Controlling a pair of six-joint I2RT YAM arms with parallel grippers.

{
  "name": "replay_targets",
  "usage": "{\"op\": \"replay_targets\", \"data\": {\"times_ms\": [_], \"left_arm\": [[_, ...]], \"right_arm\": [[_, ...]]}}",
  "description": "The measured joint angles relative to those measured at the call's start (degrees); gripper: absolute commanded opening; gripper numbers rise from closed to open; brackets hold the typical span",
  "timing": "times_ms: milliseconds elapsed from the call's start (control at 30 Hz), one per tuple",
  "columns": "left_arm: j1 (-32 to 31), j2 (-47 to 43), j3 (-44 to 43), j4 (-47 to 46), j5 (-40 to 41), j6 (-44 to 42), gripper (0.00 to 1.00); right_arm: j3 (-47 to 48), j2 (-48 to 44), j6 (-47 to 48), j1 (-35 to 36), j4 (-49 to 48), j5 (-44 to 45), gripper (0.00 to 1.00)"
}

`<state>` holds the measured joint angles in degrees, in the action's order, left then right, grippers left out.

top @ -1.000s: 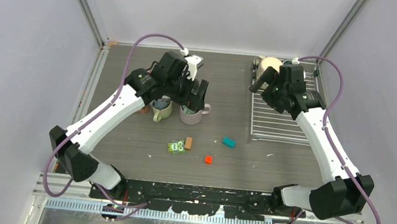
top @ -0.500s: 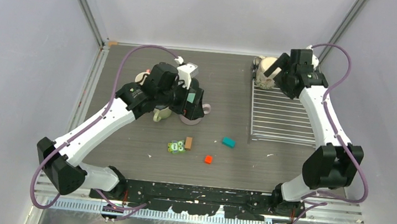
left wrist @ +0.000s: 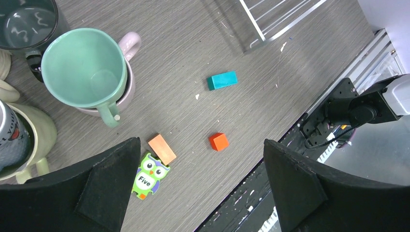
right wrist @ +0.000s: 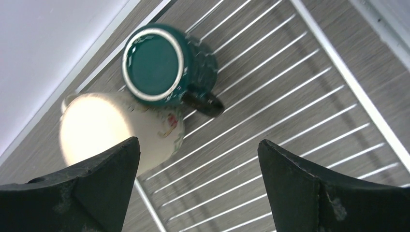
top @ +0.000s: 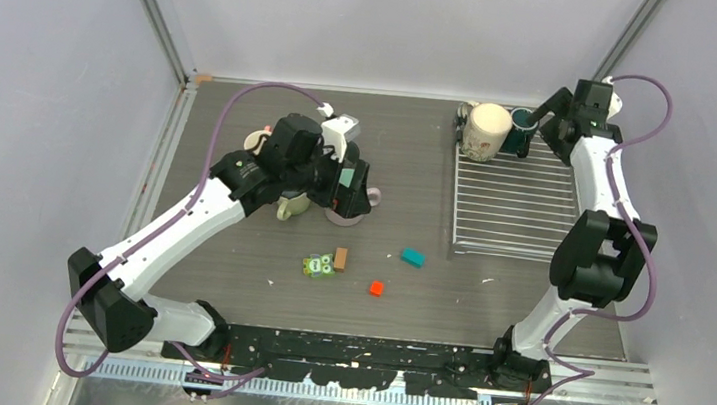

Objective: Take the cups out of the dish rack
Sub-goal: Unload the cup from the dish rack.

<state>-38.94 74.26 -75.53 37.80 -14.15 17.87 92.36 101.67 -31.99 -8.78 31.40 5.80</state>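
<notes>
The dish rack (top: pixel 515 204) lies at the right, its thin bars (right wrist: pixel 290 121) filling the right wrist view. Two cups stand upside down at its far left corner: a cream one (top: pixel 486 130) (right wrist: pixel 111 130) and a dark teal one (top: pixel 520 131) (right wrist: pixel 154 65). My right gripper (top: pixel 540 123) (right wrist: pixel 198 188) hangs open above the rack, just beside them, holding nothing. Left of centre, a green cup (left wrist: pixel 84 67) sits nested in a mauve-pink cup (left wrist: pixel 128 46) (top: pixel 344 206), beside a dark cup (left wrist: pixel 29 24) and a pale green cup (top: pixel 291 203). My left gripper (top: pixel 348 183) (left wrist: pixel 200 193) hovers open over this group.
Toy pieces lie on the table in front of the cups: a teal block (top: pixel 413 258) (left wrist: pixel 222 79), a red cube (top: pixel 377 288) (left wrist: pixel 218 141), an orange block (left wrist: pixel 162 149) and a green owl piece (top: pixel 317 266) (left wrist: pixel 147 175). Walls close in behind and beside the rack.
My right arm has swung back toward the far right corner, uncovering the cream and dark teal cups. The left gripper shifted slightly, then stayed over the cup group.
</notes>
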Motion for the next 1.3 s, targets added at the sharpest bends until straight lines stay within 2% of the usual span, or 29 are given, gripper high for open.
{"op": "replay_targets", "data": {"times_ms": [167, 433, 633, 967, 1300], "left_arm": [[0.00, 0.00, 0.37, -0.57, -0.42, 0.00, 1.00], [0.00, 0.13, 0.66, -0.98, -0.59, 0.00, 1.00], [0.00, 0.57, 0.79, -1.14, -0.92, 0.00, 1.00], [0.00, 0.92, 0.81, -1.16, -1.20, 0.00, 1.00], [0.00, 1.36, 0.90, -1.18, -1.49, 0.00, 1.00]], "right_arm": [[0.00, 3.96, 4.63, -3.39, -5.01, -4.13, 0.89], [-0.02, 8.61, 10.78, -3.69, -9.62, -9.18, 0.73], [-0.33, 8.74, 13.14, -3.56, -12.63, -10.78, 0.53], [-1.20, 10.82, 15.52, -3.56, -13.92, -12.50, 0.53], [-1.11, 13.88, 17.22, -3.21, -13.86, -13.42, 0.47]]}}
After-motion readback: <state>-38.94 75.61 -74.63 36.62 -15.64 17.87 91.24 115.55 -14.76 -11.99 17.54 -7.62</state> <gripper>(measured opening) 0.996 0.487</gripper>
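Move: The upturned green cup stands in the rack's far part, about 10 cm ahead of the right hand, 2 cm to its left and 10 cm below, its black handle facing back towards the hand. The white flowered mug stands against its left side, some 8 cm ahead of the hand, 11 cm left and 9 cm below. From the left hand the green cup lies roughly 33 cm ahead, 36 cm right and 16 cm lower. Right hand sinks about 9 cm and reaches 5 cm forward to the green cup's handle, fingers half closing. ##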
